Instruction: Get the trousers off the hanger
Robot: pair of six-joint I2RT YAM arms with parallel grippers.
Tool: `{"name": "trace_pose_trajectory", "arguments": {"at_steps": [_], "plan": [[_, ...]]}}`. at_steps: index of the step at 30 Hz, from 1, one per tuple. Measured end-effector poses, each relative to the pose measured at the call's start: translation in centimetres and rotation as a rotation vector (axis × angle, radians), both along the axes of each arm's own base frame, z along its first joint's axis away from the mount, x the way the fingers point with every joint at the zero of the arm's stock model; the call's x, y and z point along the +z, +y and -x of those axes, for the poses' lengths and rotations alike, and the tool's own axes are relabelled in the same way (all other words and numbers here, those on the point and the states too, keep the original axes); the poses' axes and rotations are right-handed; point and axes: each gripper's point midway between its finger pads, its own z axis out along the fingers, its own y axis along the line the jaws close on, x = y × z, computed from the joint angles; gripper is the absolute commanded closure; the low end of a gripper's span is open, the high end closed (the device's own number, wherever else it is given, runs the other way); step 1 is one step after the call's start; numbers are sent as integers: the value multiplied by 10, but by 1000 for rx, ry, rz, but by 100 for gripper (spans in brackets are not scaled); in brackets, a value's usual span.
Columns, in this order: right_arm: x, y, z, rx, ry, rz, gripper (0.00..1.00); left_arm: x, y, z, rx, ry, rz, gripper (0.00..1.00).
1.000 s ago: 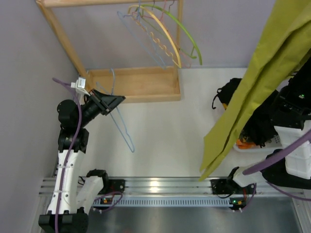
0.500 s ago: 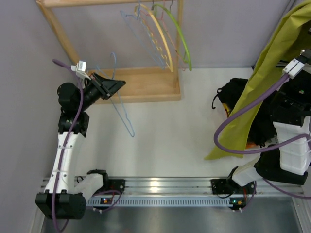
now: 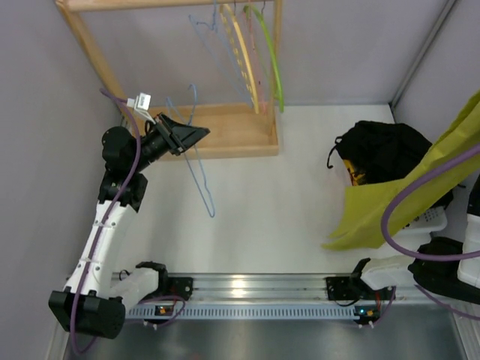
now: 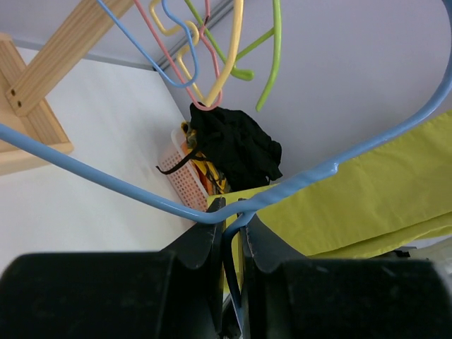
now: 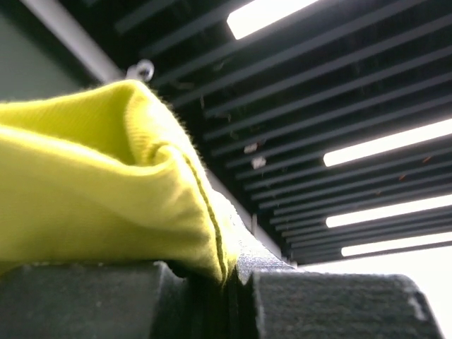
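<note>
The mustard trousers [image 3: 420,199] hang free at the right edge of the top view, apart from the hanger, their lower end above the table near the black heap. My right gripper [image 5: 229,279] is shut on a fold of the trousers [image 5: 99,191]; the gripper itself is out of the top view. My left gripper [image 3: 191,135] is shut on the neck of the thin light-blue wire hanger [image 3: 201,176], which hangs bare below it at the left. In the left wrist view the hanger's wire [image 4: 106,180] runs across above the shut jaws [image 4: 233,219].
A wooden rack [image 3: 217,131] stands at the back left with a yellow wooden hanger [image 3: 238,52], a lime-green hanger [image 3: 271,60] and other wire hangers on its bar. A black clothes heap [image 3: 386,150] lies on a white basket [image 3: 424,221] at the right.
My right arm has swung further right and pulled the trousers toward the right edge. My left gripper has shifted a little right with the bare hanger. The rack's hangers have swung.
</note>
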Motion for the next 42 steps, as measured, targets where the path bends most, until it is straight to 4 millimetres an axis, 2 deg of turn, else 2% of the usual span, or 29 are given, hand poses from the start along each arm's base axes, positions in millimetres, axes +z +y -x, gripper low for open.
{"name": "trace_pose_trajectory", "arguments": {"at_steps": [4, 9, 11, 14, 17, 21, 22, 23, 25, 28, 31, 36, 39, 42], "plan": [[-6, -7, -22, -25, 126, -44, 100, -2, -9, 1, -25, 2, -1, 100], [-17, 10, -67, -138, 301, -16, 100, -3, -13, -2, -32, 1, 0, 100], [-22, 15, -92, -240, 348, 0, 100, -4, -15, -4, -35, 2, 1, 100], [-34, 12, -146, -414, 416, 20, 100, -5, -17, -5, -39, 3, 1, 100], [-47, -7, -219, -515, 483, 39, 100, -5, -17, -4, -37, -5, -2, 100], [-85, -51, -312, -579, 630, 81, 100, -11, -15, -1, -31, -15, -10, 100], [-96, -65, -331, -583, 668, 94, 100, -13, -15, 0, -31, -13, -11, 100], [-102, -78, -341, -590, 688, 97, 100, -16, -15, 1, -31, -8, -12, 100], [-113, -110, -357, -603, 714, 104, 100, -22, -15, 1, -31, 5, -14, 100], [-118, -151, -361, -628, 708, 106, 100, -29, -15, 0, -30, 19, -16, 100], [-117, -173, -356, -645, 669, 111, 100, -31, -15, 0, -27, 23, -18, 100], [-123, -177, -357, -617, 641, 117, 100, -33, -14, 0, -24, 26, -18, 100], [-151, -175, -372, -578, 718, 128, 100, -34, -14, -1, -17, 28, -18, 100], [-194, -178, -391, -533, 844, 122, 100, -34, -13, -2, -12, 29, -17, 100]]}}
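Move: The right hand holds the trousers high up; the basket they hang over lies about 30 cm ahead of it, 8 cm to its right and nearly 80 cm below. The black garment heaped on the basket is some 37 cm ahead of that hand, 5 cm to its right and 73 cm down. The wooden rack's base is about 48 cm ahead, 50 cm left and 83 cm down. From the left hand the basket lies some 7 cm ahead, 50 cm right and 33 cm below. Forward in a quick sweep of about 35 cm, sinking and then swinging right, the right hand carries the trousers out high over the basket side, pauses briefly, then drops faster towards the basket, nearly 20 cm down in all. Its upward-pointing fingers tip forward some 50 degrees and turn clockwise, still pinching the cloth. The left hand keeps the empty blue hanger and sinks a few centimetres. ##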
